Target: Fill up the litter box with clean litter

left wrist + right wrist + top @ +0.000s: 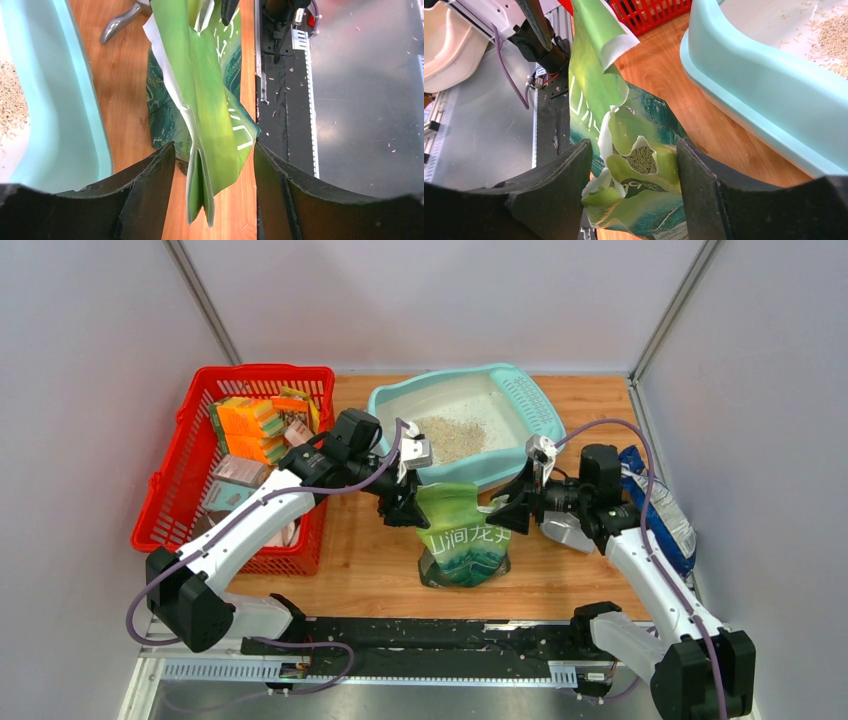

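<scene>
The light-teal litter box (535, 408) sits at the back centre with a loose patch of beige clean litter (450, 437) inside. A green printed bag (463, 540) stands upright in front of it. My left gripper (405, 502) is at the bag's upper left and is open. The bag's flat folded top edge (205, 165) hangs between its fingers (150, 190), clear of the left one. My right gripper (508, 512) is open around the bag's torn mouth (634, 175), where pellets (642, 161) show inside. The crumpled film brushes both pads.
A red mesh basket (175, 490) full of packets stands at the left. A grey metal scoop (567, 530) and a blue bag (665, 510) lie at the right. The litter box wall (65, 100) (764, 100) lies close beside both grippers. The black base rail (430, 635) runs along the near edge.
</scene>
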Controlling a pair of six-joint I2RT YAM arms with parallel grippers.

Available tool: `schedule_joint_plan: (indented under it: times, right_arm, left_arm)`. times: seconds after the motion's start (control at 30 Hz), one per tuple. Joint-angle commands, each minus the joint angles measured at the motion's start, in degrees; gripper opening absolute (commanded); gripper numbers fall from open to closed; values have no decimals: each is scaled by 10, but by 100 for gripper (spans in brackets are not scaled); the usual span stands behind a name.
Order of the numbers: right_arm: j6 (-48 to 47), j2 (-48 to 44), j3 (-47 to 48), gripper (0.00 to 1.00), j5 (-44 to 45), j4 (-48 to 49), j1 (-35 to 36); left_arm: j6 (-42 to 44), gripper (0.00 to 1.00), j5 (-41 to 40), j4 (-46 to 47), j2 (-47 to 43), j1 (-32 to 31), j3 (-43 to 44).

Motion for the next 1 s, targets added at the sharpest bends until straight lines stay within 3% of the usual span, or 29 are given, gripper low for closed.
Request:
schedule_joint_plan:
  times: [0.0, 0.33, 0.53, 0.7, 0.97]
  right_arm:
    - [22, -5, -11, 62, -10, 33, -1]
    - [64, 2, -32, 49, -9, 81, -1]
    - [74, 6, -26, 32, -16, 78, -1]
    - [67, 9, -10, 17, -15, 41, -1]
    - [64, 16, 52, 13, -19, -58, -1]
  left_arm:
    - [-8, 66, 16, 15, -1, 0, -6]
    - [-7, 65, 16, 12, 4, 0, -5]
    - [-21, 65, 9, 27, 5, 1, -13]
    - [-102, 67, -12, 77, -7, 0, -39]
    - [-300, 69, -80, 215, -45, 1, -123]
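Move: The standing litter bag's left top corner already hangs between the left hand's open fingers, about 1 cm to its right; the bag's middle is level with that hand, some 8 cm right and 13 below. From the right hand, the bag's right top edge is already between the open fingers, about 1 cm left and 1 below, with the litter box's middle roughly 23 cm ahead, 3 left and 18 below, and the scoop 7 ahead, 14 right, 19 below. The right hand stays almost in place at the bag's mouth, settling under 1 cm and rolling about 10 degrees around its own fingers, while those fingers close from two thirds open to nearly shut and pinch the right top edge between their tips. The left hand holds nearly still at first, then sinks about 3.5 cm past the left top corner, tilting and swinging its fingertips a little forward, counter-clockwise, with its fingers still open around the bag's edge. ##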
